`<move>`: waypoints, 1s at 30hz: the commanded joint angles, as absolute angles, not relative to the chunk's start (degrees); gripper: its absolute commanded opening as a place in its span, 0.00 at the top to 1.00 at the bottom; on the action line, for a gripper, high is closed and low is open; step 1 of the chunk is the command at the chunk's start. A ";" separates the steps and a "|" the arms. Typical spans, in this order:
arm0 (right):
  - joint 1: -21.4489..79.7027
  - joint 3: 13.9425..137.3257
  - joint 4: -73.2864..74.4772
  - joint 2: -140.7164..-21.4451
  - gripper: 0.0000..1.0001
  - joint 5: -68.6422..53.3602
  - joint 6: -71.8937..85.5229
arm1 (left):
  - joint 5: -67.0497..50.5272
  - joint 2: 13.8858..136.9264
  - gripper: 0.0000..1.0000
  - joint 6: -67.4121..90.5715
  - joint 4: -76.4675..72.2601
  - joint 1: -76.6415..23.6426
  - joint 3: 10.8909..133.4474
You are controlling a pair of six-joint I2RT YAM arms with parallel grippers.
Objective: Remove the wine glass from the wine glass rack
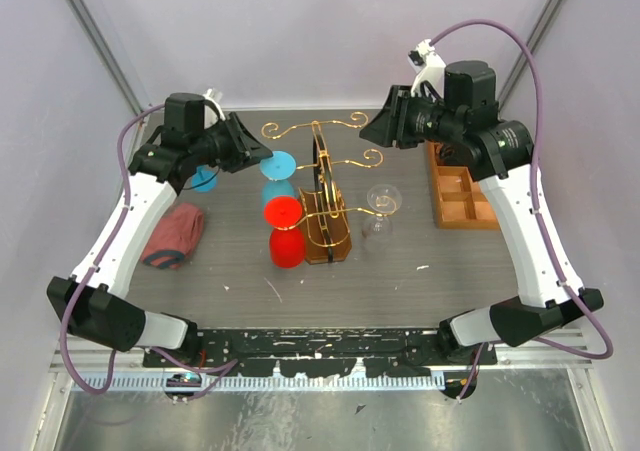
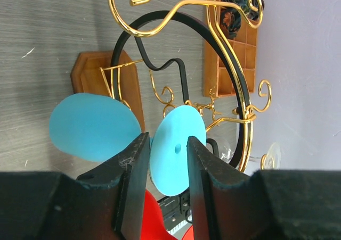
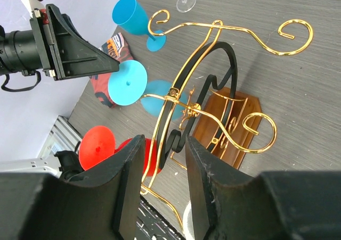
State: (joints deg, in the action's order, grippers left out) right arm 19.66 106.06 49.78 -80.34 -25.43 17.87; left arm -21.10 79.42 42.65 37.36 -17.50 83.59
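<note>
The gold wire wine glass rack (image 1: pixel 322 176) stands mid-table on its brown base (image 2: pixel 93 72). A blue wine glass (image 1: pixel 278 167) hangs upside down on the rack's left side, its round foot (image 2: pixel 177 144) facing up. My left gripper (image 2: pixel 168 141) is at that foot, jaws partly apart with the disc in the gap; contact is unclear. In the right wrist view its black tip (image 3: pixel 109 64) meets the foot's rim (image 3: pixel 128 82). My right gripper (image 3: pixel 164 144) hovers open over the rack's back right, nothing between its fingers. A red wine glass (image 1: pixel 284 233) sits lower on the left and a clear one (image 1: pixel 380 211) on the right.
A second blue glass (image 1: pixel 205 178) is on the table behind my left gripper. A folded red cloth (image 1: pixel 175 233) lies at the left. The compartmented orange-brown wooden tray (image 1: pixel 462 191) sits at the right, under my right arm.
</note>
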 commanded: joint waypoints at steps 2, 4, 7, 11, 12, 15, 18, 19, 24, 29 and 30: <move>19.56 106.05 47.99 -77.25 0.58 -24.25 16.88 | -23.92 78.63 0.63 42.62 35.10 -17.99 83.59; 19.47 105.84 47.99 -77.03 0.58 -24.17 16.72 | -24.24 78.45 0.66 42.66 35.06 -18.14 83.58; 19.17 105.36 47.89 -76.70 0.58 -23.78 16.70 | -24.60 78.30 0.71 42.71 35.00 -18.47 83.52; 19.08 104.73 47.90 -76.19 0.57 -23.61 16.61 | -25.77 78.63 0.74 42.88 34.61 -19.00 83.16; 19.02 104.66 47.90 -76.08 0.57 -23.56 16.61 | -25.95 78.69 0.74 42.89 34.54 -19.26 83.06; 18.97 104.36 47.90 -75.79 0.57 -23.38 16.44 | -26.52 78.92 0.75 42.97 33.89 -20.06 82.88; 18.85 104.14 47.90 -75.53 0.57 -23.26 16.35 | -27.27 79.44 0.81 42.99 33.41 -20.94 83.04; 18.88 104.09 47.90 -75.48 0.57 -23.22 16.27 | -27.25 79.56 0.84 43.01 33.40 -21.07 83.11; 18.81 103.49 47.90 -74.87 0.57 -23.03 15.97 | -26.53 79.69 1.00 42.59 34.05 -21.09 83.43; 18.62 102.89 47.90 -74.48 0.57 -22.83 15.64 | -22.86 78.07 1.00 40.09 37.21 -20.93 84.16; 18.55 102.87 47.90 -74.45 0.57 -22.85 15.69 | -22.63 77.69 1.00 39.87 37.34 -20.71 84.01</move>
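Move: The foot of the upside-down blue glass hanging on the rack is almost at the left gripper's fingertips, about 2 cm to the right, 1 cm back and 1 cm down. The red glass's foot lies roughly 10 cm nearer the base than the blue one and 1 cm farther right; the empty hook is about 6 cm straight ahead of the gripper. From the right gripper, the blue foot is some 19 cm left, about 2 cm ahead and 11 cm lower. Shut the left gripper from a bit under half open onto the thin foot of the blue glass, pinching the disc between the fingertips. As the fingers close, ease the hand about 3 cm right, towards the rack, and slightly back, turning it some 5 degrees clockwise. ##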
